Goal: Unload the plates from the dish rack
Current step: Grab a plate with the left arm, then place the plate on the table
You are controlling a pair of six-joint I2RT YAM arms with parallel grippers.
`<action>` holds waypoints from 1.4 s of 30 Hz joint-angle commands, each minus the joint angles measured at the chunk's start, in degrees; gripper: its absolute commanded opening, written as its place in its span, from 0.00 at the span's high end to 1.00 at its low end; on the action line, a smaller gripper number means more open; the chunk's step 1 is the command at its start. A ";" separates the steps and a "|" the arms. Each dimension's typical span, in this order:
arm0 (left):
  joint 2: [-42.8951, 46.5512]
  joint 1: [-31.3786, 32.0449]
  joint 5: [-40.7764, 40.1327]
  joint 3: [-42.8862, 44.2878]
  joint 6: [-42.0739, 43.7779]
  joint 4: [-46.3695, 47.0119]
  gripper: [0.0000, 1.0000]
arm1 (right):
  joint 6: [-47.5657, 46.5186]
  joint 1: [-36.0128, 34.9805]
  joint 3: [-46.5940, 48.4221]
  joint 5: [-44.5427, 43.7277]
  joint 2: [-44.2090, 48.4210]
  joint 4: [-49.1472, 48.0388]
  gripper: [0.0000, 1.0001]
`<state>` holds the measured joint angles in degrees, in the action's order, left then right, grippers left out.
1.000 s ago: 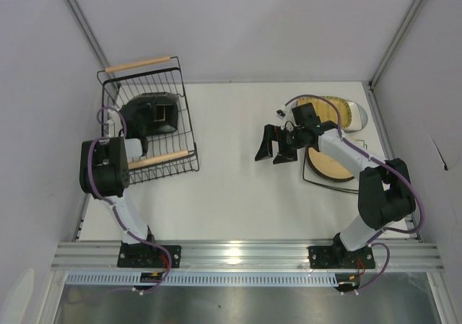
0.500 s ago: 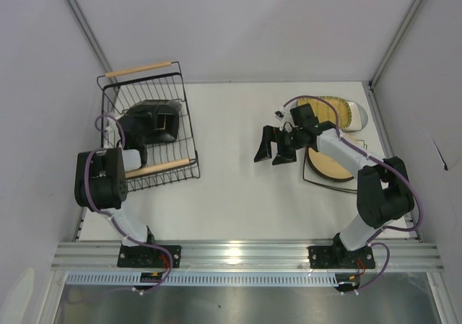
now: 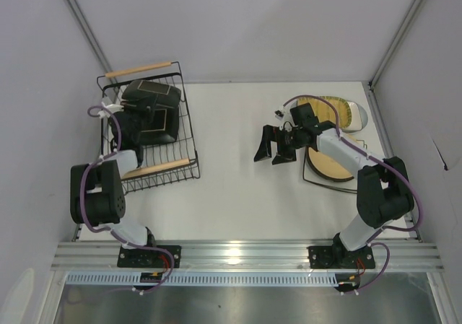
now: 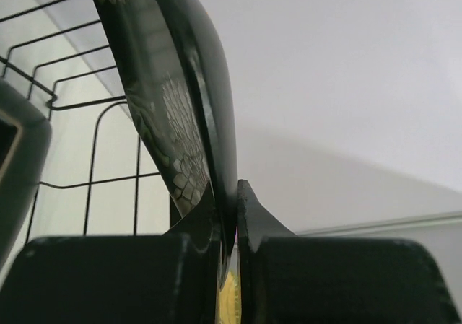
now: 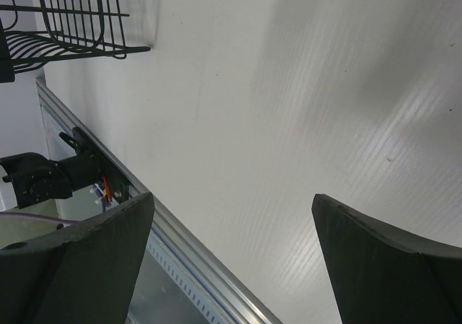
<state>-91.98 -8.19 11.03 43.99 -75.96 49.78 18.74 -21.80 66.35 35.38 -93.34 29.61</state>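
The dish rack (image 3: 173, 140), a black wire basket with two wooden handles, stands at the far left of the table. My left gripper (image 3: 137, 111) reaches into it and is shut on the rim of a dark square plate (image 3: 155, 115), held tilted above the rack floor. In the left wrist view the jaws (image 4: 229, 194) pinch the plate's glossy, crackle-patterned edge (image 4: 180, 86), with rack wires (image 4: 90, 143) behind. My right gripper (image 3: 274, 147) hovers open over mid-table, nothing between its fingers (image 5: 232, 216). The rack (image 5: 72, 21) shows in the right wrist view's top left corner.
Right of my right gripper, a tan round plate (image 3: 328, 164) lies on the table. A mustard ribbed plate (image 3: 336, 110) and a pale round plate (image 3: 360, 117) lie behind it. The metal rail (image 3: 238, 252) runs along the near edge.
My left gripper has lifted the dark square plate up and toward the back of the rack, and the arm has stretched out. The right arm has stayed put.
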 commanded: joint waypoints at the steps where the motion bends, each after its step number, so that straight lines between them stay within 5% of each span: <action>1: 4.97 -0.25 5.57 6.01 1.70 19.03 1.00 | -0.81 -0.26 2.03 -0.39 0.79 -0.95 0.00; 5: 9.71 0.80 9.61 8.92 5.81 16.94 1.00 | 0.41 0.35 1.33 -1.62 3.15 -2.44 0.00; 12: 18.15 7.03 14.63 19.99 26.27 -6.60 1.00 | 5.50 6.68 -2.01 -1.98 11.49 -10.87 0.00; 14: 18.34 10.46 15.86 25.68 30.59 -17.21 1.00 | 6.65 9.22 -2.88 -0.93 13.52 -12.72 0.00; 17: 14.58 17.92 17.28 38.68 48.89 -38.64 1.00 | 9.29 14.76 -4.12 -0.22 17.22 -14.66 0.00; 20: 9.13 28.02 8.07 51.61 63.59 -59.71 1.00 | 10.87 20.82 -4.21 -0.31 19.60 -13.88 0.00; 23: 5.95 37.69 -8.25 57.96 74.50 -70.39 1.00 | 12.63 26.10 -4.73 -1.44 21.88 -13.00 0.00; 30: -7.57 59.92 -49.66 56.32 97.39 -73.61 1.00 | 17.90 33.93 -7.28 -1.54 23.73 -14.05 0.00; 38: -11.99 68.65 -64.89 39.97 113.13 -59.20 1.00 | 19.31 37.53 -8.25 -1.01 24.00 -14.84 0.00; 42: -11.63 69.88 -65.52 33.80 116.22 -52.07 1.00 | 19.58 37.80 -8.78 -0.57 23.82 -15.37 0.00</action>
<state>-108.62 61.47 -41.54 77.41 31.90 -18.83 37.32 15.64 57.95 33.76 -70.81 16.71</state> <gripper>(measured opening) 0.074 0.995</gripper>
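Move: The dark patterned plate is already in the left fingers, held above the rack. The clear patch of table it is carried to lies about 31 cm to the left hand's right, 18 cm back and 22 cm down; the black box in the rack lies 7 cm back, 2 cm right and 14 cm down. From the right hand, that patch is 6 cm left, 1 cm ahead and 12 cm down. The tan plate sits 24 cm right of this hand, 4 cm ahead and 10 cm down. Keeping its pinch on the patterned plate's edge, the left hand carries it over the rack's side in a high arc: up some 24 cm while swinging about 32 cm right and 15 cm back, then down about 35 cm towards the clear patch, rolling its left side up and over by roughly 140 degrees. The empty right hand, still wide open, clears out about 22 cm to the right, rising 11 cm and edging forward, towards a place above the tan plate. ##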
